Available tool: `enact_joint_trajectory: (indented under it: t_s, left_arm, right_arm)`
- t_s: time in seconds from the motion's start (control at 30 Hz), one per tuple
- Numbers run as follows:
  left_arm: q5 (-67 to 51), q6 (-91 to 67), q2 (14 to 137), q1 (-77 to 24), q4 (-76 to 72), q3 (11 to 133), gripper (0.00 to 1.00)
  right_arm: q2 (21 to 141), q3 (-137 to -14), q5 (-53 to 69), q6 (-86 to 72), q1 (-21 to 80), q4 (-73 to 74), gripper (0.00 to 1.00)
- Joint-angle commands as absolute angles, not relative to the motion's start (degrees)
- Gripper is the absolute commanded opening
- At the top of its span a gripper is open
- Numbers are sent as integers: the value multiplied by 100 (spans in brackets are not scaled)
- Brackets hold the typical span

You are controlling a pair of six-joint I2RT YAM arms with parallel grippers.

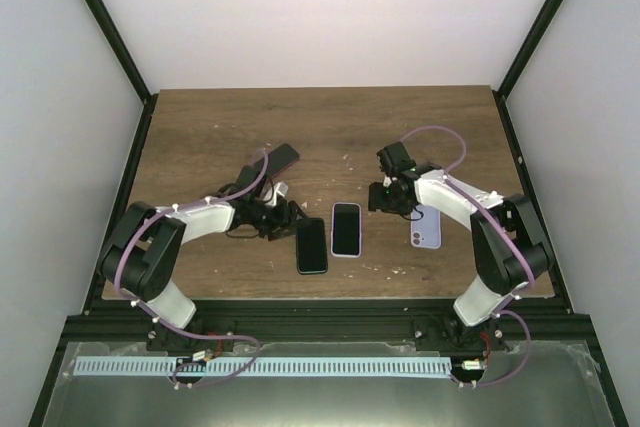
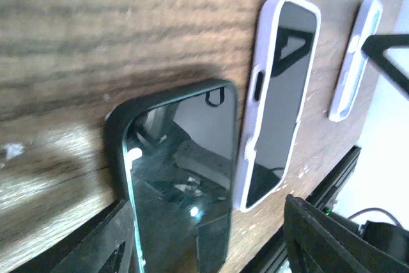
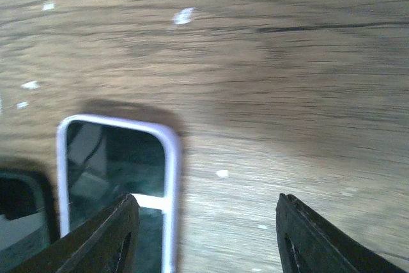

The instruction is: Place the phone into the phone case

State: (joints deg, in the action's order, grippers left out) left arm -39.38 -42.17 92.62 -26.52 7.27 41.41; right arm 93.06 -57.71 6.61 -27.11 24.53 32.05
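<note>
A black-screened phone in a dark green rim (image 1: 312,245) lies near the table's front middle; it fills the left wrist view (image 2: 179,177). Beside it on the right lies a phone in a lilac-white case (image 1: 346,229), also in the left wrist view (image 2: 278,100) and the right wrist view (image 3: 115,164). My left gripper (image 1: 285,215) is open, its fingers either side of the dark phone's end (image 2: 211,247). My right gripper (image 1: 383,197) is open and empty (image 3: 211,241), just right of the lilac-cased phone, with its left finger (image 3: 112,238) over that phone's edge.
A flat lilac case-like piece (image 1: 425,227) lies under the right forearm; it shows edge-on in the left wrist view (image 2: 354,59). A dark flat phone-like piece (image 1: 281,158) lies behind the left gripper. The table's front edge (image 1: 330,292) is near.
</note>
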Motion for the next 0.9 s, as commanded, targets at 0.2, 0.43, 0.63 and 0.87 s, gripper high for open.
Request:
enact_joint_trajectory:
  t_s: [0.2,0.43,0.63,0.87]
  left_arm:
    - [-2872,-3078,9085,-2087,2493,5615,100]
    - [-1100,-2195,9784,-1858,3746,7389,100]
    - [-1059,-1789,10775,-1376,3893,8469,100]
    - [-1807,-1569,11688,-846,3568,9059,99]
  right_arm:
    - [9105,-5807,-1168,-2868,2136,3877,54]
    - [9143,-5696,-956,-2718,1871,3717,54]
    - [9226,-5617,-846,-2661,1733,3632,54]
    - [9272,-5436,-783,-2680,1675,3516,58]
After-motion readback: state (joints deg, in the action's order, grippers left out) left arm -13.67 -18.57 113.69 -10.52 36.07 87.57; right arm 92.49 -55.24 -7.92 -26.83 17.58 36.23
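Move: The left hand, low over the far end of the black-cased phone (middle about 6 cm back, 3 cm right), has the loose phone about 20 cm ahead and 10 cm left; the lavender-cased phone lies some 12 cm right and 2 cm back. From the right hand, the empty lavender case lies about 15 cm right and 4 cm back, and the lavender-cased phone 8 cm left and 4 cm back. All lie 3–4 cm below. Both hands head for the next pair. The left swings forward about 21 cm and left 12 cm towards the loose phone, first rising some 9 cm, then sinking about 5, its fingers opening wide and turning some 30 degrees to point mostly down. The right goes about 9 cm right to the lavender case's left rim, straightening to point down, its fingers staying half open astride that rim, contact not visible. ##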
